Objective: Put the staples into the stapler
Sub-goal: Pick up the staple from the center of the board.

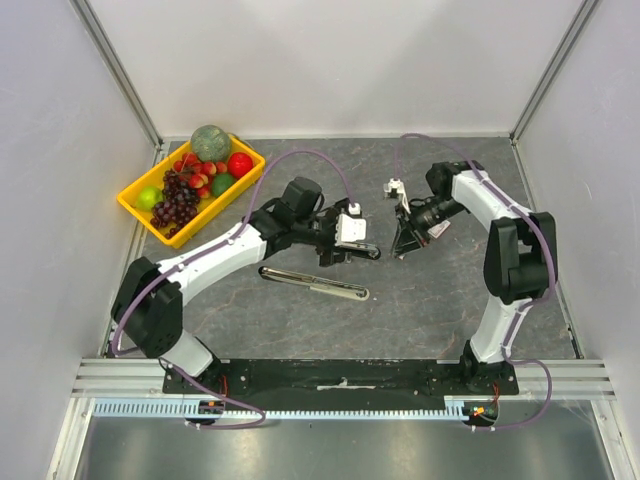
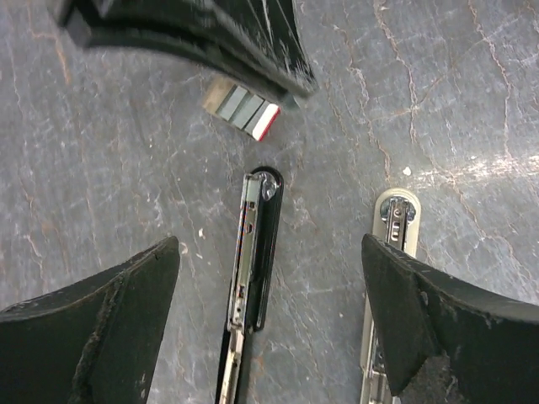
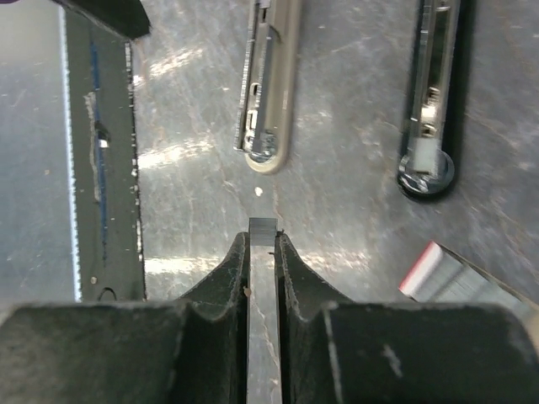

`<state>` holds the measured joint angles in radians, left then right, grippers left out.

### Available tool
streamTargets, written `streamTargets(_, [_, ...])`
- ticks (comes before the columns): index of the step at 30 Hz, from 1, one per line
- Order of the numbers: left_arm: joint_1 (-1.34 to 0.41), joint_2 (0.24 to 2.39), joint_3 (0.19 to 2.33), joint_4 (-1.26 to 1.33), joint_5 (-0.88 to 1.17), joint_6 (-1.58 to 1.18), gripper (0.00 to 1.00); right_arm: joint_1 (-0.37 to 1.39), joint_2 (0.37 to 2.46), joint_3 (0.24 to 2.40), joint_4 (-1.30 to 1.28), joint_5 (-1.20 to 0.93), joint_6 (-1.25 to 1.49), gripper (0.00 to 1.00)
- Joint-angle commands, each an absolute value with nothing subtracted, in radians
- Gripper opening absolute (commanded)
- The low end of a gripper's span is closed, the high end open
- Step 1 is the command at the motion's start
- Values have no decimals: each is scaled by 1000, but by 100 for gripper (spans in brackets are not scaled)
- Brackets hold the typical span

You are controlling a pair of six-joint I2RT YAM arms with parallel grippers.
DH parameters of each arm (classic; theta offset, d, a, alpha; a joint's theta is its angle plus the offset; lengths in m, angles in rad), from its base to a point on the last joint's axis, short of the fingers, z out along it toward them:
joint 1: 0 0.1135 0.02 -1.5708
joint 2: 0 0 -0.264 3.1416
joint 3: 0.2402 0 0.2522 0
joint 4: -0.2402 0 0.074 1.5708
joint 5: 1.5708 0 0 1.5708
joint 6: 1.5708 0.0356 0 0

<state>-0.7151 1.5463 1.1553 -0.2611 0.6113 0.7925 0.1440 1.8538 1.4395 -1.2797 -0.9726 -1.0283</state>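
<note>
Two staplers lie opened flat on the table. The black one with the metal channel and the pale one lie side by side. My left gripper hovers open over them, one finger left of the black stapler and the other above the pale stapler, touching nothing. My right gripper is shut on a thin grey strip of staples, whose tip sticks out past the fingertips towards the ends of the pale stapler and the black stapler. In the top view it faces the left gripper.
The small white-and-red staple box lies on the table just beyond the black stapler's end, under the right gripper. A yellow tray of toy fruit stands at the back left. White walls enclose the grey table on three sides.
</note>
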Motion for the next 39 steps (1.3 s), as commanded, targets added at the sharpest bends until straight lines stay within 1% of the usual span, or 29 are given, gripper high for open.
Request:
streamTargets(1, [-761, 1595, 1186, -210, 623, 910, 93, 204, 1919, 1495, -1457, -1052, -1071, 18])
streamTargets(5, [-807, 1638, 1227, -265, 603, 992, 89, 248, 1942, 1514, -1459, -1049, -1048, 19])
streamTargets(7, [-821, 1660, 1244, -265, 598, 1008, 86, 256, 1931, 1505, -1457, -1049, -1051, 20])
streamTargets(11, [-827, 1704, 1282, -281, 612, 1014, 77, 258, 1922, 1499, -1457, -1048, -1051, 20])
streamTargets(12, [-830, 1713, 1287, -285, 615, 1015, 74, 258, 1919, 1497, -1457, -1048, -1051, 21])
streamTargets(14, [-833, 1721, 1290, -285, 620, 1020, 71, 258, 1916, 1493, -1459, -1051, -1054, 21])
streamTargets(15, [-836, 1721, 1290, -291, 620, 1025, 66, 258, 1917, 1491, -1457, -1052, -1057, 21])
streamTargets(17, [-842, 1724, 1289, -298, 620, 1040, 61, 258, 1919, 1488, -1457, -1054, -1058, 21])
streamTargets(20, [-851, 1726, 1281, -307, 621, 1058, 60, 258, 1924, 1494, -1457, -1057, -1058, 21])
streamTargets(23, [-859, 1730, 1269, -308, 620, 1074, 63, 258, 1928, 1499, -1456, -1061, -1057, 21])
streamTargets(27, [-867, 1735, 1261, -302, 609, 1077, 61, 255, 1931, 1500, -1459, -1060, -1054, 21])
streamTargets(30, [-874, 1743, 1261, -302, 598, 1078, 56, 253, 1928, 1499, -1457, -1065, -1054, 21])
streamTargets(36, [-885, 1746, 1249, -293, 588, 1086, 54, 239, 1927, 1496, -1457, -1066, -1055, 21])
streamTargets(38, [-888, 1749, 1247, -288, 581, 1085, 51, 236, 1927, 1496, -1457, -1068, -1055, 21])
streamTargets(39, [-891, 1750, 1243, -285, 571, 1083, 51, 235, 1927, 1494, -1457, -1068, -1057, 21])
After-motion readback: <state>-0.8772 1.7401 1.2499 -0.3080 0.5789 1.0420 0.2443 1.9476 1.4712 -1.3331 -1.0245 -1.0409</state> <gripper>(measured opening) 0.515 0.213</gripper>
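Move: The staple is pinched in the right gripper's tips, right at that hand's point, some 11 cm to the right of the left hand, level fore-and-aft and about 5 cm lower. The left gripper's open fingers are thus 11 cm left of the right hand, 5 cm higher. The black stapler's middle lies 3 cm ahead, 5 cm left and 16 cm below the left hand; the staple pack lies 3 cm ahead, 2 cm right and 11 cm below the right. Bring the left gripper right and down to the staple, about 5 cm each way and slightly back, turning it some 15 degrees clockwise and closing from nearly wide open to about half. Meanwhile carry the staple about 3 cm left and 2 cm back towards the left fingers with the right gripper, dipping it slightly, then hold it nearly still, grip kept. ##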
